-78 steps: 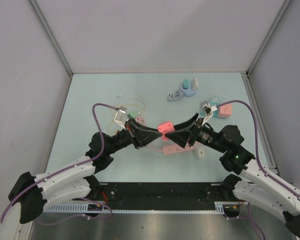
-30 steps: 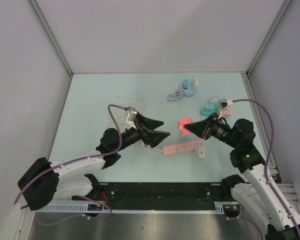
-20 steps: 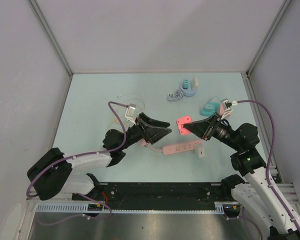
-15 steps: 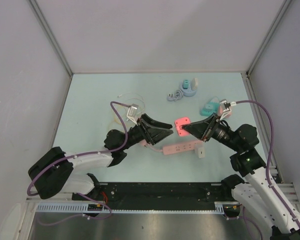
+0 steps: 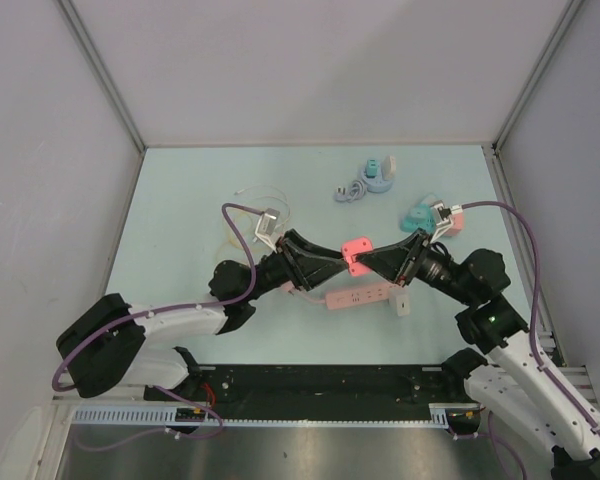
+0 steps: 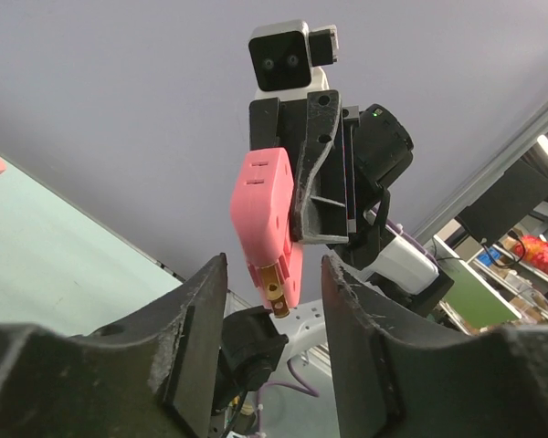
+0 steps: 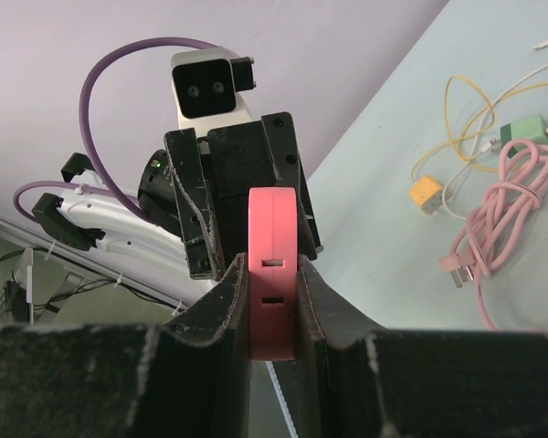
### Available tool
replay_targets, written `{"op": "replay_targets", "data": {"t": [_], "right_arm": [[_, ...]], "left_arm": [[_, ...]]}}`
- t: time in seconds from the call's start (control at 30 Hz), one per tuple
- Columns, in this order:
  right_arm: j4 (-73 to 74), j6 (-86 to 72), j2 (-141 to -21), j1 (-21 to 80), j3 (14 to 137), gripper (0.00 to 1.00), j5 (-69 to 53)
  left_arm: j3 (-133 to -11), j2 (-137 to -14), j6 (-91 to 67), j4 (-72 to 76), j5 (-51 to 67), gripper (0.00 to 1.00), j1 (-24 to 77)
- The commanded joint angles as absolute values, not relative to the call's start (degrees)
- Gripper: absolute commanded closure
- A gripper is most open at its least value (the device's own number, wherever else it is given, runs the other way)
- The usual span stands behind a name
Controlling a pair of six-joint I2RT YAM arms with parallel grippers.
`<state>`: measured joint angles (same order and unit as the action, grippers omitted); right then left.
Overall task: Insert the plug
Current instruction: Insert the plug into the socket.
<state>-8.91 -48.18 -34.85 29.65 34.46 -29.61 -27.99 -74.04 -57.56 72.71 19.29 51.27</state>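
A pink plug (image 5: 357,249) with brass pins hangs in the air above the middle of the table. My right gripper (image 5: 368,258) is shut on its flat sides; in the right wrist view the plug (image 7: 272,274) sits edge-on between the two pads. From the left, my left gripper (image 5: 344,262) meets it tip to tip. Seen from the left wrist, the pin end of the plug (image 6: 267,219) dips between my left gripper's (image 6: 274,274) jaws, which stand open with a gap on each side. A pink power strip (image 5: 358,296) lies on the table below.
A small white adapter (image 5: 403,304) lies at the strip's right end. Farther back are a teal adapter (image 5: 417,216), a blue cable holder (image 5: 377,174) and a grey cord (image 5: 348,190). Yellow cables (image 7: 457,119) and a coiled pink cord (image 7: 507,201) lie at the left.
Both arms have come together: the right gripper carried the plug leftward, and the left gripper moved right until its jaws flank the pin end, wider open than at first.
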Motion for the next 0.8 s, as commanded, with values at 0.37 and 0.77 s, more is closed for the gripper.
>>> {"op": "replay_targets", "data": {"t": [0.37, 0.77], "right_arm": [[-12.0, -46.8, -34.6, 31.2, 34.5, 1.0, -27.2], [-13.7, -47.5, -34.5, 31.6, 34.5, 1.0, -28.0]], "left_arm": [[-30.1, -72.5, -59.6, 81.7, 19.7, 0.83, 52.0], [-29.0, -74.5, -63.5, 89.6, 18.9, 1.0, 52.2]]}}
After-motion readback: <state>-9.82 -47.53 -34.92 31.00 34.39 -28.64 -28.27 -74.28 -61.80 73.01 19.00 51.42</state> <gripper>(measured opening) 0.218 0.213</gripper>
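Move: The pink plug, already held up in the right fingers, lies just past the left fingertips: its middle about 3 cm to the left hand's right, 1 cm ahead and 1 cm higher. From the right hand point it is about 1 cm left, ahead and up. The pink power strip lies some 30 cm below the left hand, 4 cm ahead and 4 cm right; the white plug on it stands 13 cm right, 3 cm ahead and about 27 cm below the left hand. The left fingers, half open astride the pin-side edge of the pink plug, close to about a fifth of their range and pinch its body from both sides, their effort rising as they meet it. The left hand otherwise stays put, edging up about half a centimetre and turning some 5 degrees; the right hand holds still and keeps its grip. ##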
